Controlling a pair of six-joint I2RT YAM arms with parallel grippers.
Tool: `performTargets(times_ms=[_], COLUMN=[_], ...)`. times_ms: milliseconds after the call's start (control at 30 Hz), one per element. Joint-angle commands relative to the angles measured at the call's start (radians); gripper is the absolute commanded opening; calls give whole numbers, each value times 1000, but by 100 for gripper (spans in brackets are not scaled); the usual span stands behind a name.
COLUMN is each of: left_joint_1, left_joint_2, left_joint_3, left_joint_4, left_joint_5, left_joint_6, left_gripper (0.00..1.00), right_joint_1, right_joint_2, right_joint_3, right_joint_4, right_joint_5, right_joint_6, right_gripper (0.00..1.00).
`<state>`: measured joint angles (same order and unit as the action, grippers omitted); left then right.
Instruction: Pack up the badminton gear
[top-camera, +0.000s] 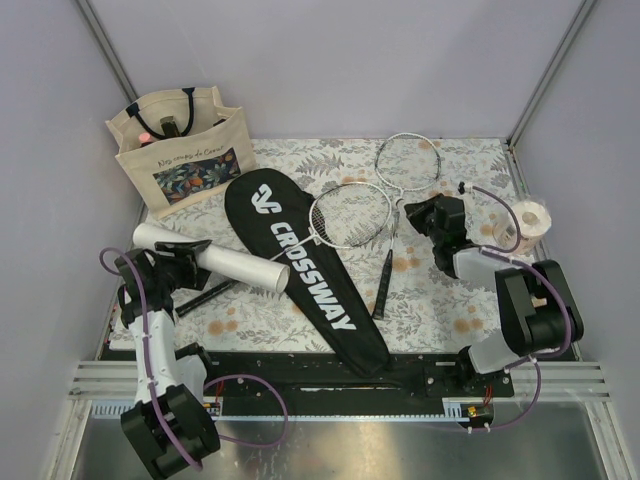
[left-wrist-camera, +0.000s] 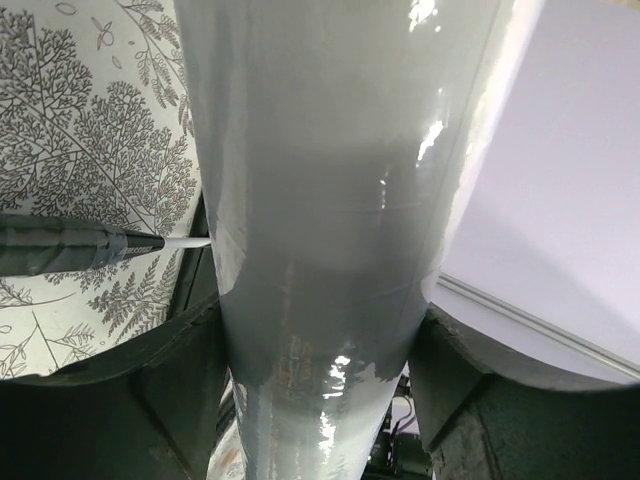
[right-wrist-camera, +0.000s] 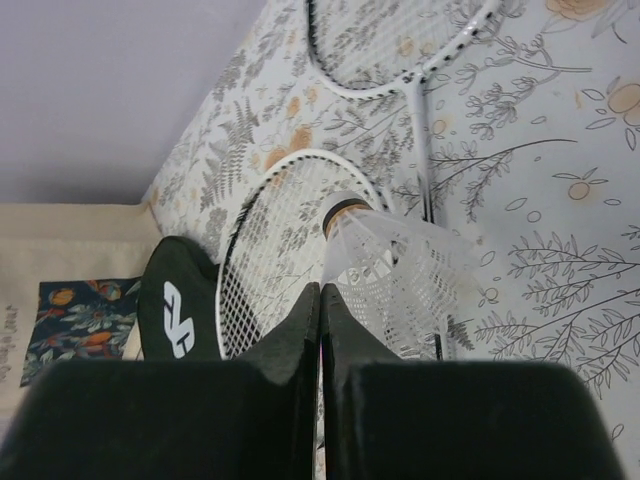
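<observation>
My left gripper (top-camera: 183, 262) is shut on the long white tube (top-camera: 240, 266), which lies slanted at the left. In the left wrist view the tube (left-wrist-camera: 320, 200) fills the gap between both fingers (left-wrist-camera: 170, 370). The black "CROSSWAY" cover (top-camera: 300, 265) lies diagonally mid-table. One white-framed racket (top-camera: 350, 213) overlaps the cover's right edge, and the other racket (top-camera: 408, 162) lies behind it. My right gripper (top-camera: 415, 212) is shut beside the rackets. In the right wrist view a white shuttlecock (right-wrist-camera: 400, 260) sits with its skirt edge pinched at that gripper's (right-wrist-camera: 320, 288) tips, above a racket head (right-wrist-camera: 265, 225).
A beige floral tote bag (top-camera: 180, 150) stands at the back left. A pale tape roll (top-camera: 528, 218) sits at the right edge. A dark racket handle (top-camera: 205, 297) lies under the tube, and another handle (top-camera: 383, 285) points toward the front. Walls close in on three sides.
</observation>
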<state>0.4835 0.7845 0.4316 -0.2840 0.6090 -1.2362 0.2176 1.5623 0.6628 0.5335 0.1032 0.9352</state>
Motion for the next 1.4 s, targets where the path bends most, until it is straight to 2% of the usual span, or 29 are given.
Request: performTargets(times_ms=[0,133,200,300,500,667,900,1367], left_joint_1=[-2,-2,-2,-2,-2,-2,-2,-3], left_joint_2=[-28,-56,-76,-87,-30,-31,-67,-126], left_joint_3=[7,2,1,6,12,15,9,-16], left_joint_4=[6,-7,-14,-32,-32,-50,-76,-104], left_joint_5=[14,15,-8,-46,-32,-57,-66,-41], left_joint_6=[-60,-98,-109,-112,-117,-108,-114,-141], left_gripper=[53,52,52,52,52,51,51,51], right_joint_1=[-4,-3,6,54,186,345,555,781], right_joint_2=[-149,-252,-290,-364,-550,-657,-599,-308], right_joint_3=[-40,-63,-90,-127,-169,-201,-226,-86], right_joint_4=[31,-33,-4,-21,-115,-130,9,223], right_joint_5=[-59,-192,-305,-384,-494,-476,-376,-197], right_joint_6=[-73,-99,-96,-105,-179,-159,-58,-29], right_gripper=[0,0,0,0,0,0,0,0])
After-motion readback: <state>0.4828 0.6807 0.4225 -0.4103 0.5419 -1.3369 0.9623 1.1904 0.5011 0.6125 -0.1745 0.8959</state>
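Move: The right fingers hold a shuttlecock, cork outward, with the tube mouth about 24 cm back, 33 cm left and 8 cm above that hand. On the table 6 cm below it, the near racket head lies level with it, some 15 cm left, and the racket bag's middle 16 cm back, 28 cm left. From the left hand, gripping the tube, the shuttlecock is roughly 24 cm ahead, 52 cm right and 10 cm lower. Right hand, still pinching the shuttlecock, swings back-left about 35 cm, rising, turning counter-clockwise towards the held tube's mouth. ##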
